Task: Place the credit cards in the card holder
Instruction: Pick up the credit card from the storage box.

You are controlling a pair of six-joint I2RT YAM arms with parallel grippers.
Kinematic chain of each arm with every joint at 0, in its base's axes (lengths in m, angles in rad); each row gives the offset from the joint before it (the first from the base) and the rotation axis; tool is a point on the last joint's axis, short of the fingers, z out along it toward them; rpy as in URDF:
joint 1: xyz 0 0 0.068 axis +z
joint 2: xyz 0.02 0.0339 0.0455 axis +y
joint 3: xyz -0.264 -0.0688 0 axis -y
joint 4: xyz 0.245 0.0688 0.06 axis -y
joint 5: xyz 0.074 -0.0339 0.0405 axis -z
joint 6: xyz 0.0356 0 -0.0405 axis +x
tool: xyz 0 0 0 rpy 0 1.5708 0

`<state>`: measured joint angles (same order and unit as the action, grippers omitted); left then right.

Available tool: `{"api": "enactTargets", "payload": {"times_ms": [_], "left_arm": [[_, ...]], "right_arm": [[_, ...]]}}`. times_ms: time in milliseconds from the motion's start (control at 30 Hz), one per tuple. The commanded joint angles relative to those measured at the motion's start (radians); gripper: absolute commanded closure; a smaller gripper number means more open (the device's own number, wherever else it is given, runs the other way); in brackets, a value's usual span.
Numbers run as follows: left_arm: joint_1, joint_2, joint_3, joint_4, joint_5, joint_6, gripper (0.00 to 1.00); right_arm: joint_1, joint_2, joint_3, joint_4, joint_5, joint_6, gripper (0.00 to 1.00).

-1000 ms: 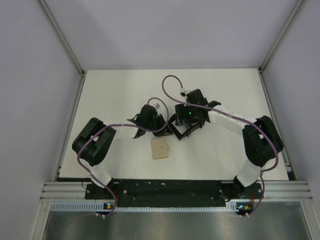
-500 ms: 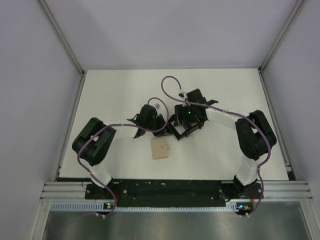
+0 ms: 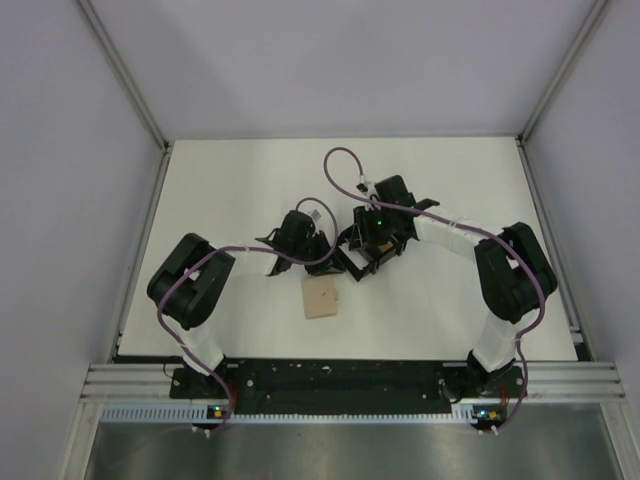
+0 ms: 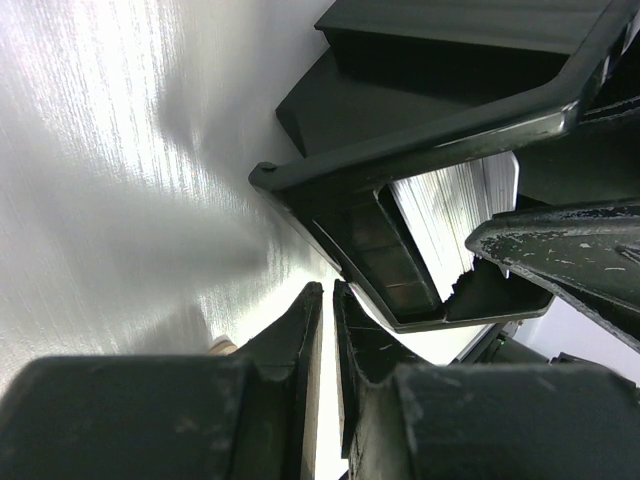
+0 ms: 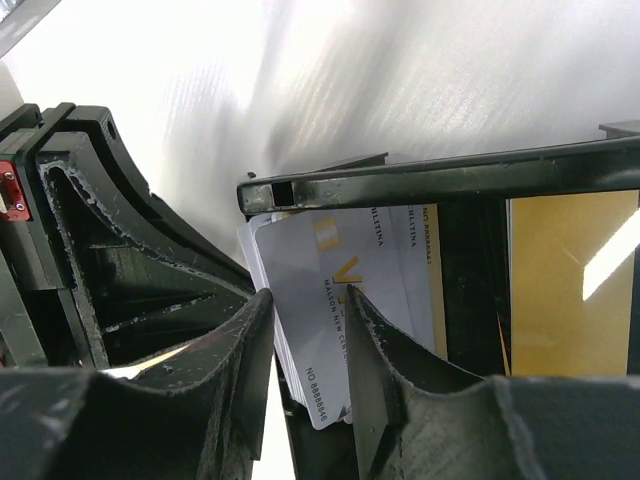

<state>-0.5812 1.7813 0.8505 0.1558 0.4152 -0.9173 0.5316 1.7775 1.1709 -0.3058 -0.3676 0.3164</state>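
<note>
The credit cards (image 5: pixel 322 250) stand as a leaning stack in a black tray (image 5: pixel 440 181); the front one is pale with gold print. My right gripper (image 5: pixel 308 292) reaches into the tray with a finger on each side of the stack, closed in on the front cards. A yellow-orange card (image 5: pixel 570 285) lies in the neighbouring compartment. The tan card holder (image 3: pixel 321 298) lies flat on the table, in front of the tray (image 3: pixel 347 263). My left gripper (image 4: pixel 328 288) sits just short of the tray's corner (image 4: pixel 420 150), its jaws almost together with nothing between them.
Both arms meet over the middle of the white table (image 3: pixel 450 180). Grey walls and metal rails (image 3: pixel 140 110) close in the sides. The arm bases stand on the black bar (image 3: pixel 340 378) at the near edge.
My right gripper's jaws have narrowed around the cards, and its elbow has shifted a little left. The left arm, tray and card holder have stayed put.
</note>
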Motion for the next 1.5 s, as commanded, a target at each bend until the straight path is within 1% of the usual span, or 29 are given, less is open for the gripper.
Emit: {"api": "enactTargets", "payload": {"times_ms": [0,33,100,167,233,267,367,400,533,733,833,1000,1300,1367,1467], "left_arm": [[0.0,-0.002,0.027,0.057,0.004,0.006,0.86],[0.001,-0.002,0.027,0.059,0.004,0.006,0.86],[0.001,-0.003,0.028,0.059,0.004,0.005,0.87],[0.0,-0.005,0.025,0.059,0.004,0.006,0.86],[0.001,-0.006,0.025,0.057,0.004,0.006,0.87],[0.0,-0.01,0.024,0.057,0.004,0.005,0.87],[0.001,-0.017,0.021,0.056,-0.004,0.008,0.87],[0.0,-0.019,0.018,0.056,-0.004,0.008,0.87],[0.001,-0.02,0.015,0.056,-0.004,0.008,0.87],[0.0,-0.02,0.016,0.056,-0.004,0.008,0.87],[0.001,-0.017,0.015,0.057,-0.003,0.008,0.87],[0.001,-0.02,0.012,0.059,-0.004,0.008,0.87],[0.0,-0.019,0.019,0.06,0.002,0.008,0.87],[0.001,-0.022,0.019,0.059,0.0,0.008,0.87],[0.0,-0.022,0.018,0.059,0.0,0.009,0.87]], "right_arm": [[0.008,-0.021,-0.011,0.017,-0.053,0.016,0.68],[0.008,-0.02,-0.011,0.017,-0.054,0.012,0.72],[0.01,-0.02,-0.011,0.019,-0.047,0.013,0.74],[0.008,-0.018,-0.008,0.017,-0.056,0.013,0.84],[0.004,-0.027,-0.005,0.017,-0.051,0.019,0.87],[-0.001,-0.029,-0.002,0.017,-0.06,0.024,0.92],[-0.027,-0.038,0.012,0.02,-0.077,0.039,0.95],[-0.038,-0.038,0.016,0.019,-0.082,0.035,0.99],[-0.05,-0.035,0.026,0.008,-0.064,0.027,1.0],[-0.05,-0.033,0.03,-0.013,0.004,0.012,1.0],[-0.05,-0.033,0.038,-0.024,0.006,0.009,1.0],[-0.05,-0.075,0.033,-0.026,0.035,0.006,1.0],[-0.048,-0.104,0.036,-0.021,0.021,0.006,1.0],[-0.048,-0.113,0.027,-0.015,0.051,0.016,1.0],[-0.036,-0.136,0.018,-0.018,0.171,-0.006,1.0]]}}
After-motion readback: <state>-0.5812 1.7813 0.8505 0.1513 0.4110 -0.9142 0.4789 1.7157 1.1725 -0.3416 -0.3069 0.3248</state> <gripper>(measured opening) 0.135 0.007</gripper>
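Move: The white credit cards in the storage box are practically between the right hand's open fingertips, their middle some 2 cm below and 1 cm back. The box's gold cards lie about 6 cm to the right of that hand and 2 cm ahead, 4 cm lower; the beige card holder is flat on the table, roughly 11 cm back and 8 cm left. From the left hand, the white cards are about 4 cm ahead and 4 cm right, slightly higher. The right fingers close fully and pinch a card from the white stack, drawing it some 3 cm right and a little forward, away from the rest and towards the gold cards, with a slight clockwise turn, then lifting about 2 cm at the end. The left hand stays still, its nearly shut fingers resting against the box's near-left side. ##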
